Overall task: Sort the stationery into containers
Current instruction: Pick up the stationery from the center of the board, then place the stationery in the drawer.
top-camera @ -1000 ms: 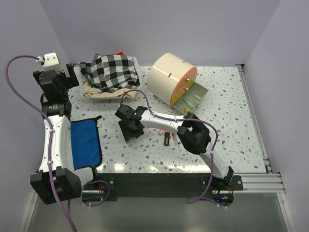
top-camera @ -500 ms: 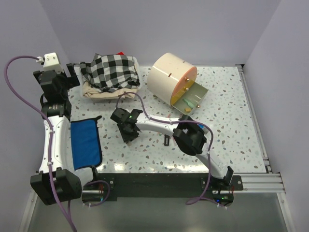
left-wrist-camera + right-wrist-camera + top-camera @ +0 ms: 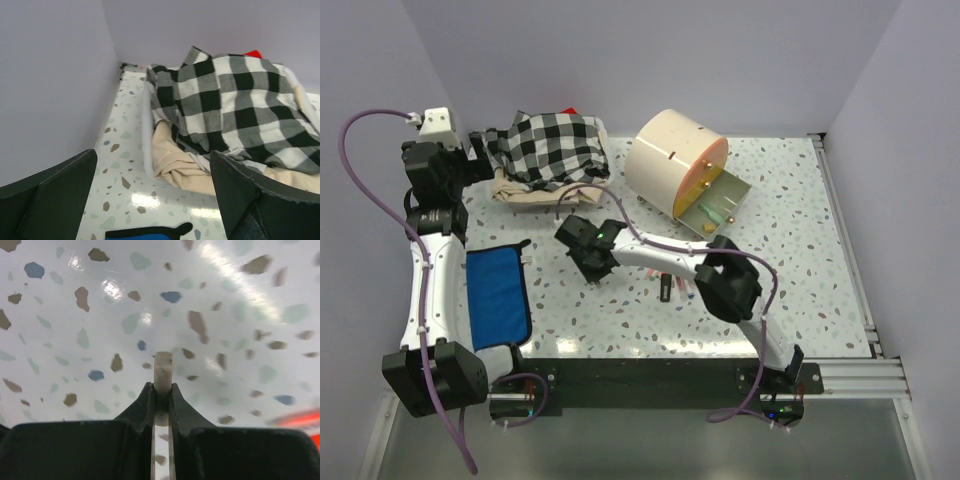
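The right wrist view shows my right gripper (image 3: 162,388) shut on a small beige eraser (image 3: 163,366), which sticks out past the fingertips just above the speckled table. From above, the right gripper (image 3: 594,264) is left of the table's centre. The cream drum-shaped cabinet (image 3: 668,160) stands at the back, with one drawer (image 3: 723,203) pulled out and holding a few small items. Pink and red pens (image 3: 682,290) and a small black item (image 3: 665,289) lie under the right forearm. My left gripper (image 3: 480,166) hangs open and empty at the far left (image 3: 155,200).
A black-and-white checked cloth (image 3: 550,145) lies piled on beige fabric (image 3: 185,167) at the back left, just ahead of the left gripper. Along the left arm lies a blue cloth (image 3: 498,295). Walls close the left and back sides.
My right gripper has closed onto the beige eraser, after shifting a little left and then back. The left wrist has turned slightly towards the checked cloth.
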Controlling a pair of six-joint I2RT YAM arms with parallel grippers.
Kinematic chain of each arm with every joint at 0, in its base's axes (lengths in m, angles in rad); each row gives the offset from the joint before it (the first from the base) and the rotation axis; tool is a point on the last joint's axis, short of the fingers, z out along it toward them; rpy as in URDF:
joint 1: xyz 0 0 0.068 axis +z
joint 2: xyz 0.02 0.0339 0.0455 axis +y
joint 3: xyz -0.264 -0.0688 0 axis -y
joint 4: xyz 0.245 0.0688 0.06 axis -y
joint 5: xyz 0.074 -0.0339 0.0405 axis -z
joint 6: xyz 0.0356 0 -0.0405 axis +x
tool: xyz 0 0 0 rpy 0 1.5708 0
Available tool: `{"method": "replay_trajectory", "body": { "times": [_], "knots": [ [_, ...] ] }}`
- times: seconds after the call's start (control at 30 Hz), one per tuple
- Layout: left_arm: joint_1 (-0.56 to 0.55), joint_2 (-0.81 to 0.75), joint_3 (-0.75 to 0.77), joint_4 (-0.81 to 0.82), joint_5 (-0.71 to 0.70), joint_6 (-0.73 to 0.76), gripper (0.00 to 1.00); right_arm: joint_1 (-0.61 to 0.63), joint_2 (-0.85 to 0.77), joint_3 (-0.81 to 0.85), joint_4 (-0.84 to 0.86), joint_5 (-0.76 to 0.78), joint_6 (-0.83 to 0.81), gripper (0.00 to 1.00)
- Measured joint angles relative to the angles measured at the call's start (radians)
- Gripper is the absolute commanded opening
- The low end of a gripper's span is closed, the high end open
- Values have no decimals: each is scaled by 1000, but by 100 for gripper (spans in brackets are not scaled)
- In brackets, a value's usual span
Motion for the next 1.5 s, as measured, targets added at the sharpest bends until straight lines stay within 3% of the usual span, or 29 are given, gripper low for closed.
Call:
{"method": "replay_trajectory", "body": {
  "times": [0.3, 0.47, 0.63, 0.9, 1.2, 1.23, 1.27, 1.37, 1.5],
  "knots": [
    [-32, 19, 73, 12, 388, 26, 99, -225, -651, -320, 145, 74, -383, 0],
    [-136, 129, 246, 11, 441, 61, 100, -431, -813, -440, 155, 68, -439, 0],
    [-174, 216, 354, 25, 453, 65, 100, -597, -806, -537, 161, 36, -451, 0],
    [-177, 374, 491, 38, 479, 39, 100, -820, -702, -545, 183, -78, -373, 0],
    [-180, 446, 541, 30, 482, 40, 100, -842, -584, -549, 235, -188, -347, 0],
    [-181, 447, 541, 30, 482, 42, 100, -842, -573, -543, 236, -193, -340, 6],
    [-183, 447, 541, 30, 481, 42, 100, -842, -558, -535, 239, -198, -333, 22],
    [-193, 447, 542, 29, 482, 43, 100, -847, -509, -507, 243, -214, -312, 38],
    [-215, 463, 570, 26, 482, 53, 100, -856, -477, -489, 234, -225, -298, 45]
  ]
}}
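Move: My right hand already pinches the beige eraser, just clear of the table. The cylinder box's open drawer lies about 31 cm to its right and 17 cm ahead, at roughly the same height. The box itself is some 28 cm ahead and 20 cm right, and the orange marker 18 cm right and 2 cm back. From my empty left hand the drawer is about 54 cm right, 2 cm ahead and 27 cm lower. I swing the eraser in a high arc, rising some 20 cm as I sweep about 33 cm right and 17 cm forward, then sink over the open drawer. There my wrist has turned some 30 degrees clockwise, and my fingers part about halfway. My open left hand goes right, forward and a little up over the checked cloth, swivelling clockwise. ##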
